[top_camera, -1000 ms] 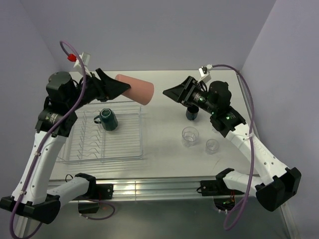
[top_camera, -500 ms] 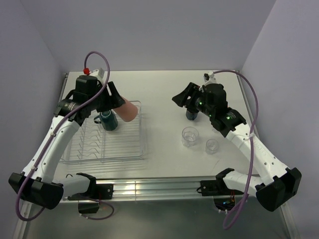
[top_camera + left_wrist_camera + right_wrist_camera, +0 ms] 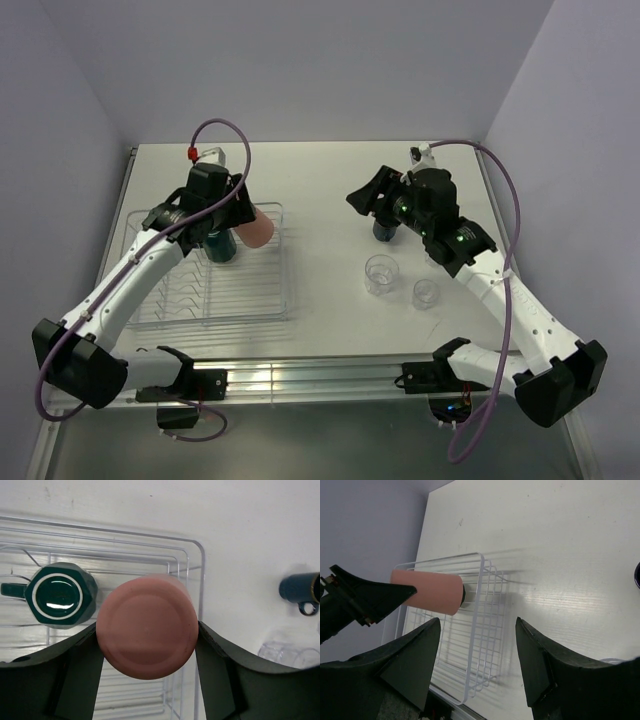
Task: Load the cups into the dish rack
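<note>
My left gripper [image 3: 243, 216] [image 3: 147, 630] is shut on the salmon-pink tumbler [image 3: 259, 230] [image 3: 146, 626] [image 3: 427, 591]. It holds it tilted over the far right corner of the clear dish rack [image 3: 200, 300] [image 3: 186, 565] [image 3: 479, 630], flat base toward the left wrist camera. The dark teal mug [image 3: 220, 243] [image 3: 60, 595] stands in the rack just left of it. My right gripper [image 3: 365, 192] [image 3: 477, 622] hangs open and empty above the table, by the navy mug [image 3: 385, 230] [image 3: 299, 588]. Two clear glasses [image 3: 381, 273] [image 3: 426, 293] stand nearer, right of the rack.
The rack's raised right rim [image 3: 202, 605] lies just right of the tumbler. The right arm [image 3: 470, 255] reaches over the table past the glasses. Walls close in the table at the back and on both sides.
The left arm has swung the tumbler down and nearer, from high above the rack's far edge to low over its far right corner beside the teal mug. The right gripper shifted slightly right.
</note>
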You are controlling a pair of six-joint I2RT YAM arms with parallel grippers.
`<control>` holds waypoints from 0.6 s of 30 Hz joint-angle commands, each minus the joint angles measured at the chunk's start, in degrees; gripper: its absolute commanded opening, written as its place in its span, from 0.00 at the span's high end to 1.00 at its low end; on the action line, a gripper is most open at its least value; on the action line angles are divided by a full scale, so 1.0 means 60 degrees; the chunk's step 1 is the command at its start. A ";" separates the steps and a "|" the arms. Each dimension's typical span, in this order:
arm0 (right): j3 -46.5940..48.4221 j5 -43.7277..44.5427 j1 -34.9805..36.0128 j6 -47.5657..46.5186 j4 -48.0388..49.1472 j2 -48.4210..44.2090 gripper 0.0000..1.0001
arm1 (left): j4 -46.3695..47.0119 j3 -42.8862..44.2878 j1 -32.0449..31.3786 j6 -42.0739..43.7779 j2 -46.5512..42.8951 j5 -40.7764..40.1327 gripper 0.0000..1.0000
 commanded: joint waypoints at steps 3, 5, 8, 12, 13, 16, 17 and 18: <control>0.0254 0.0191 -0.0048 -0.0270 0.0260 -0.0379 0.31 | 0.1060 -0.0170 -0.0251 -0.0372 0.0223 -0.1632 1.00; 0.0196 0.0206 -0.0033 -0.0270 0.0318 -0.0379 0.30 | 0.1265 -0.0273 -0.0281 -0.0372 0.0397 -0.1678 1.00; 0.0108 0.0148 -0.0048 -0.0241 0.0420 -0.0379 0.30 | 0.1426 -0.0361 -0.0398 -0.0373 0.0749 -0.1897 1.00; -0.0038 0.0045 -0.0048 -0.0197 0.0538 -0.0394 0.30 | 0.1762 -0.0566 -0.0530 -0.0431 0.1028 -0.2000 1.00; -0.0068 0.0030 -0.0033 -0.0197 0.0567 -0.0408 0.30 | 0.1836 -0.0682 -0.0559 -0.0474 0.1058 -0.2116 1.00; -0.0126 0.0030 -0.0048 -0.0211 0.0582 -0.0481 0.30 | 0.2027 -0.0830 -0.0632 -0.0562 0.1321 -0.2379 1.00; -0.0127 0.0045 -0.0048 -0.0226 0.0582 -0.0482 0.30 | 0.2071 -0.0859 -0.0690 -0.0606 0.1394 -0.2483 1.00; -0.0141 0.0074 -0.0048 -0.0212 0.0582 -0.0511 0.30 | 0.2100 -0.0888 -0.0735 -0.0621 0.1453 -0.2585 1.00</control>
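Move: The left hand still holds the orange cup, mouth slanting forward and down, over the far right part of the dish rack. The free spot for it lies about 5 cm ahead and some 13 cm below the hand. From the hand, the green mug is roughly 10 cm left, 4 cm ahead and 12 cm down; the rack's far right corner is about 11 cm ahead, 7 cm right and 12 cm down. From the right hand, the free spot lies roughly 7 cm ahead, 23 cm left and 20 cm below. Keeping its pinch on the base end of the orange cup, the left hand lowers it about 6 cm towards the free spot between the green mug and the rack's right side, easing some 2.5 cm forward over the first part and then sinking almost straight down. The wrist turns slightly on the way, about 5 degrees counter-clockwise with its left side lifting a little, and the fingers stay closed on the cup. ##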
